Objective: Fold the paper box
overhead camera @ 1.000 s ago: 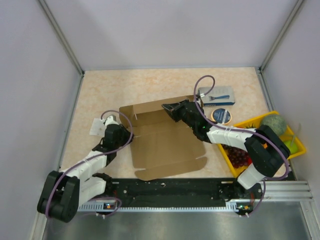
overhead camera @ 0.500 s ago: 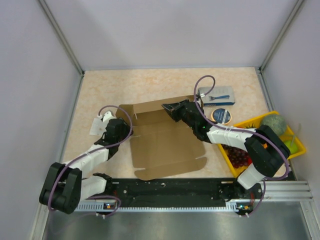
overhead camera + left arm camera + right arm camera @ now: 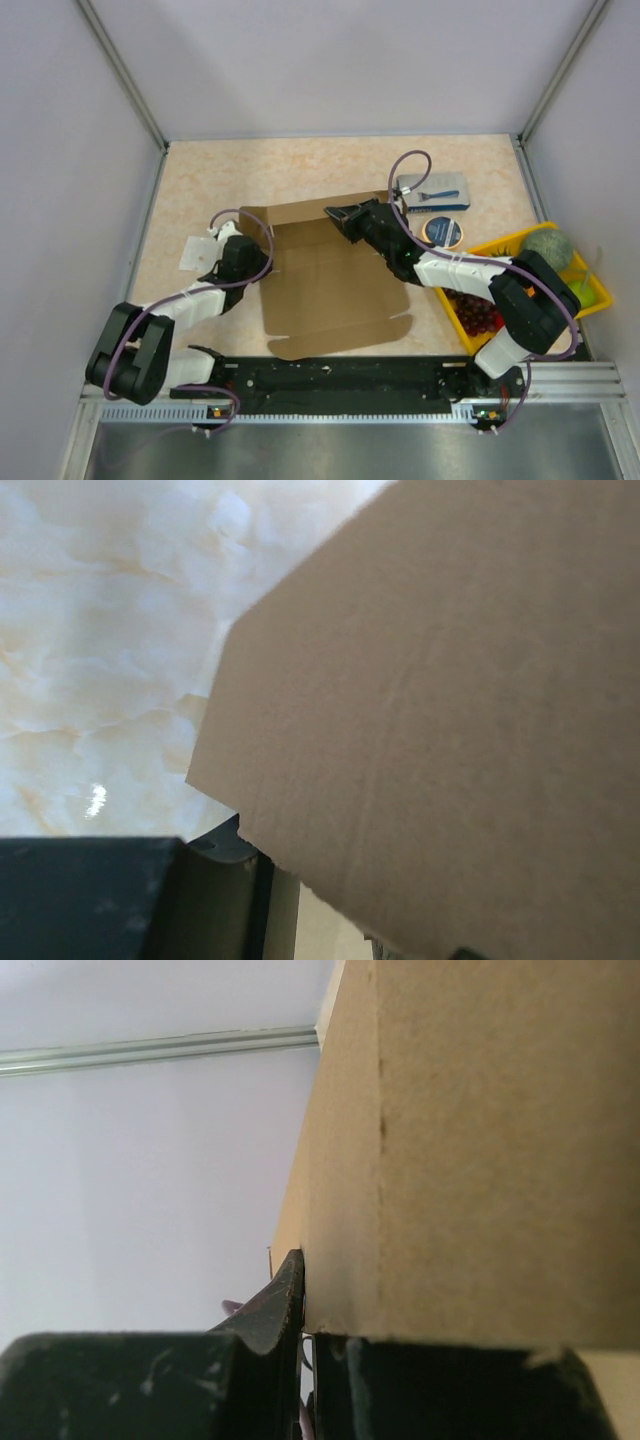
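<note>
The paper box (image 3: 330, 285) is a brown cardboard sheet lying mostly flat mid-table, with its back flap raised. My right gripper (image 3: 336, 215) is shut on that raised flap's edge; in the right wrist view the cardboard (image 3: 470, 1140) is pinched where the fingers (image 3: 285, 1300) meet. My left gripper (image 3: 263, 262) sits at the sheet's left edge. In the left wrist view a cardboard flap (image 3: 450, 700) covers most of the picture above the jaws. One dark finger (image 3: 215, 890) shows at the bottom left, with bare table in the gap beside it.
A small white packet (image 3: 195, 252) lies just left of the left wrist. A blue-and-white flat package (image 3: 432, 190) and a round tin (image 3: 442, 231) lie right of the box. A yellow tray (image 3: 590, 298) with a green ball (image 3: 546, 248) and dark grapes (image 3: 475, 312) stands at the right wall.
My left gripper has moved only a little, at the box's left edge, its jaws widening and then narrowing. The right gripper and the raised flap have stayed put.
</note>
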Robot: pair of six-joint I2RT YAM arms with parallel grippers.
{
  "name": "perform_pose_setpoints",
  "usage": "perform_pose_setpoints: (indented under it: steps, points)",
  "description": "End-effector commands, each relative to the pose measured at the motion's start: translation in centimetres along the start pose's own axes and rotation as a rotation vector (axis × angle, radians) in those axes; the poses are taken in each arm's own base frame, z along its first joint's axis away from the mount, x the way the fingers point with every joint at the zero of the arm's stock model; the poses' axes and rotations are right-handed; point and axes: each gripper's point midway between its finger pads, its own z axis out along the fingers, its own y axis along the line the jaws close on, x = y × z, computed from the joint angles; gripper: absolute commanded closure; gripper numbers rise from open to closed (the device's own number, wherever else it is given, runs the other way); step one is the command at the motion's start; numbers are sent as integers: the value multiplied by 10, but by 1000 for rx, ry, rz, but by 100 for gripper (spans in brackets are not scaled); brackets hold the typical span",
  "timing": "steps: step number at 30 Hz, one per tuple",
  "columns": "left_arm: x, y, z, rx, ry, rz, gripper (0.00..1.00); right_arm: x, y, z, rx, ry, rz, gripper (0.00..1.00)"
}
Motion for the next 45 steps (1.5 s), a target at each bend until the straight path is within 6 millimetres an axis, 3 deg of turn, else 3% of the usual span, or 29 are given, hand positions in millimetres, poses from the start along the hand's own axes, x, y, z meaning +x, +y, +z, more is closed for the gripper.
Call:
perform_pose_setpoints:
  steps: [1,5,11,17,21,25,29,33,34,35,38,39,41,45]
  points:
    - [-33,-48,-9,156,-111,11,71,2,0,0,26,6,-14,100]
    - [-25,-59,-4,199,-66,17,72,4,1,-1,23,12,3,100]
    - [-19,-77,-9,291,-68,51,57,5,-7,-2,49,10,13,100]
    - [-16,-93,-13,358,-73,70,54,6,-12,-1,64,11,19,100]
    - [-4,-93,-1,345,-10,75,52,6,-11,-1,65,11,19,100]
    - [16,-80,16,304,47,51,53,5,-9,-3,61,10,24,100]
    - [30,-73,19,307,87,63,51,3,-15,-5,73,-3,29,100]
    - [19,-72,-2,321,45,115,40,1,-14,-6,72,-4,24,100]
    - [5,-82,-17,359,2,125,37,1,-14,-6,70,-5,22,100]
    - [1,-75,-22,328,-10,139,36,1,-14,-6,72,-7,22,100]
    - [-21,-85,-51,376,-80,182,28,-1,-17,-5,73,-7,27,100]
    - [-15,-71,-54,324,-50,204,27,-2,-16,-4,71,-8,27,100]
    - [-24,-69,-67,319,-86,201,26,-2,-16,-4,68,-8,28,100]
    - [-20,-44,-79,245,-82,209,30,-1,-13,-3,63,-1,31,100]
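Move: The left flap of the raised far wall stands close ahead of the left hand, its middle about 6 cm farther out, 3 cm left and 5 cm higher. The wall's own middle is about 9 cm ahead, 11 cm right and 11 cm up from that hand. The box floor's middle is roughly 14 cm right, 4 cm back and 4 cm below, and a white sheet lies 15 cm left, 2 cm ahead and 4 cm below. From the right hand the flap is about 15 cm left, 1 cm back and 8 cm lower. Rightward and slightly forward, the left hand works in low along the near side of the left flap for about 7 cm, turning some 15 degrees clockwise. It dips towards the box floor, then lifts about 10 cm, drawing back and a little left as the fingers tip up and spread wide, clear of the cardboard. The right hand keeps its pinch on the raised wall. ##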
